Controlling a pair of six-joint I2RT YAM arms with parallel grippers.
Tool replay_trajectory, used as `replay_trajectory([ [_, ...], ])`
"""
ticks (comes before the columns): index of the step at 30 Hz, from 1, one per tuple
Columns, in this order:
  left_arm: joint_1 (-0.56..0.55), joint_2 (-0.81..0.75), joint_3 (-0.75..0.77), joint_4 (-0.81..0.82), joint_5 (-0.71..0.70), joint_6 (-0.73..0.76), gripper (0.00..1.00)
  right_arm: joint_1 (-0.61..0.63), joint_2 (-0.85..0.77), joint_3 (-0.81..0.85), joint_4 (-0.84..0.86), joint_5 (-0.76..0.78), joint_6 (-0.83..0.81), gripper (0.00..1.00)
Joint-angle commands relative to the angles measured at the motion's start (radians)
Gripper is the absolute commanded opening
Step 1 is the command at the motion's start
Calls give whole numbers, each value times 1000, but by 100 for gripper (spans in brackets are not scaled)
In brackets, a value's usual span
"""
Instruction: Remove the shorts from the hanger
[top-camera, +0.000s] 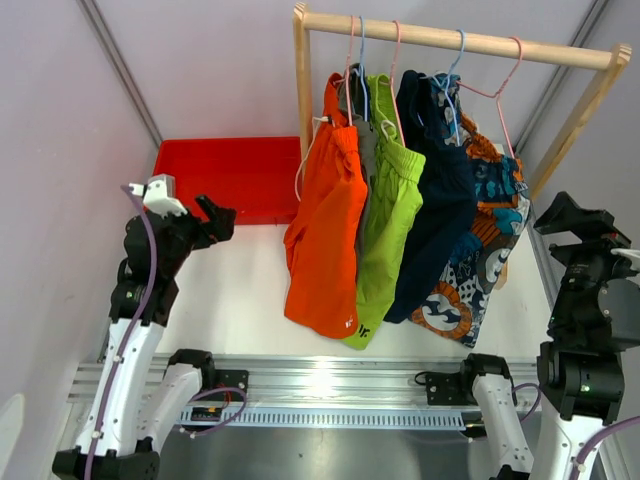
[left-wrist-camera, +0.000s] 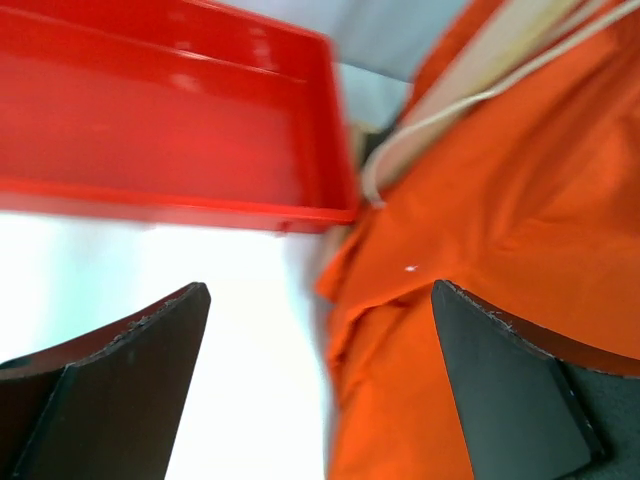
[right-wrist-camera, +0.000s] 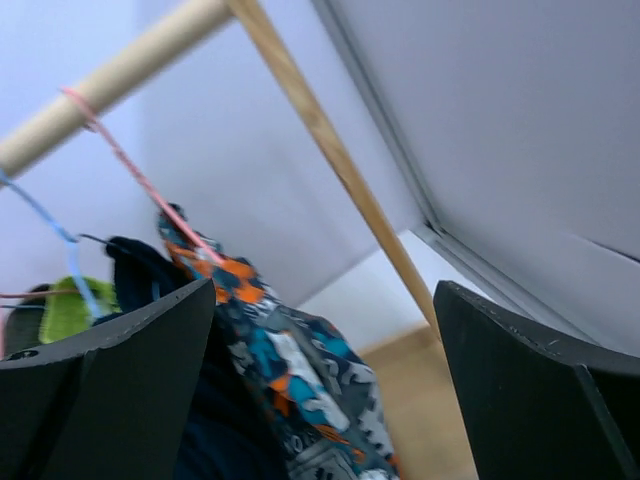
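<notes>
Several pairs of shorts hang on wire hangers from a wooden rail. From left: orange shorts, grey shorts mostly hidden, lime green shorts, dark navy shorts, printed shorts. My left gripper is open and empty, left of the orange shorts, apart from them. My right gripper is open and empty, raised to the right of the printed shorts, near the pink hanger.
A red bin stands at the back left of the white table, also in the left wrist view. The rack's wooden posts stand at both ends; the slanted right post is close to my right gripper.
</notes>
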Motion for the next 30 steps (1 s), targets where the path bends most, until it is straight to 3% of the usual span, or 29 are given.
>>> replay_trajectory([
  [1, -1, -33, -11, -63, -166, 78, 99, -4, 31, 65, -5, -122, 0, 99],
  [4, -9, -20, 11, -101, -257, 80, 99, -1, -25, 50, 60, -203, -54, 99],
  [9, -12, 2, 21, -89, -213, 91, 99, 4, -47, 48, 177, -208, -131, 99],
  [12, -14, 2, 17, -89, -191, 100, 99, 5, 4, 84, 229, -197, -120, 99],
  [16, -14, -6, 14, -86, -179, 103, 99, 19, 158, 252, 179, -295, -148, 99],
  [19, -14, -10, 6, -74, -174, 103, 99, 25, 287, 359, 130, -337, -157, 95],
  [27, -14, -18, 8, -82, -166, 100, 99, 41, 585, 576, -39, -482, -148, 69],
  [28, -14, -18, 9, -83, -166, 100, 99, 41, 626, 585, -51, -488, -146, 63],
  [30, -14, -20, 8, -82, -163, 100, 99, 41, 649, 569, -57, -505, -137, 62],
])
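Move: The pink hanger carrying the patterned shorts is about 19 cm ahead of the right hand, 11 cm to its left and 8 cm above. The patterned shorts hang below it, their middle some 18 cm ahead, 12 cm left and 13 cm below the hand; the next blue hanger is about 21 cm ahead, 18 cm left, 8 cm above, and the rod's right end 17 cm ahead, 4 cm right, 15 cm above. From the left hand the pink hanger is roughly 45 cm right, 8 cm ahead and 25 cm above. The right hand first climbs some 13 cm, easing back a little and drifting left, then sweeps forward about 17 cm and dips roughly 4 cm towards the pink hanger, inside the rack's right post, swinging its fingers some 25 degrees counter-clockwise and narrowing them to about two thirds open, with no contact to be seen. The empty, wide-open left hand shifts about 3 cm left and 3 cm down, away from the orange shorts, turning slightly counter-clockwise, and then stays nearly still. ##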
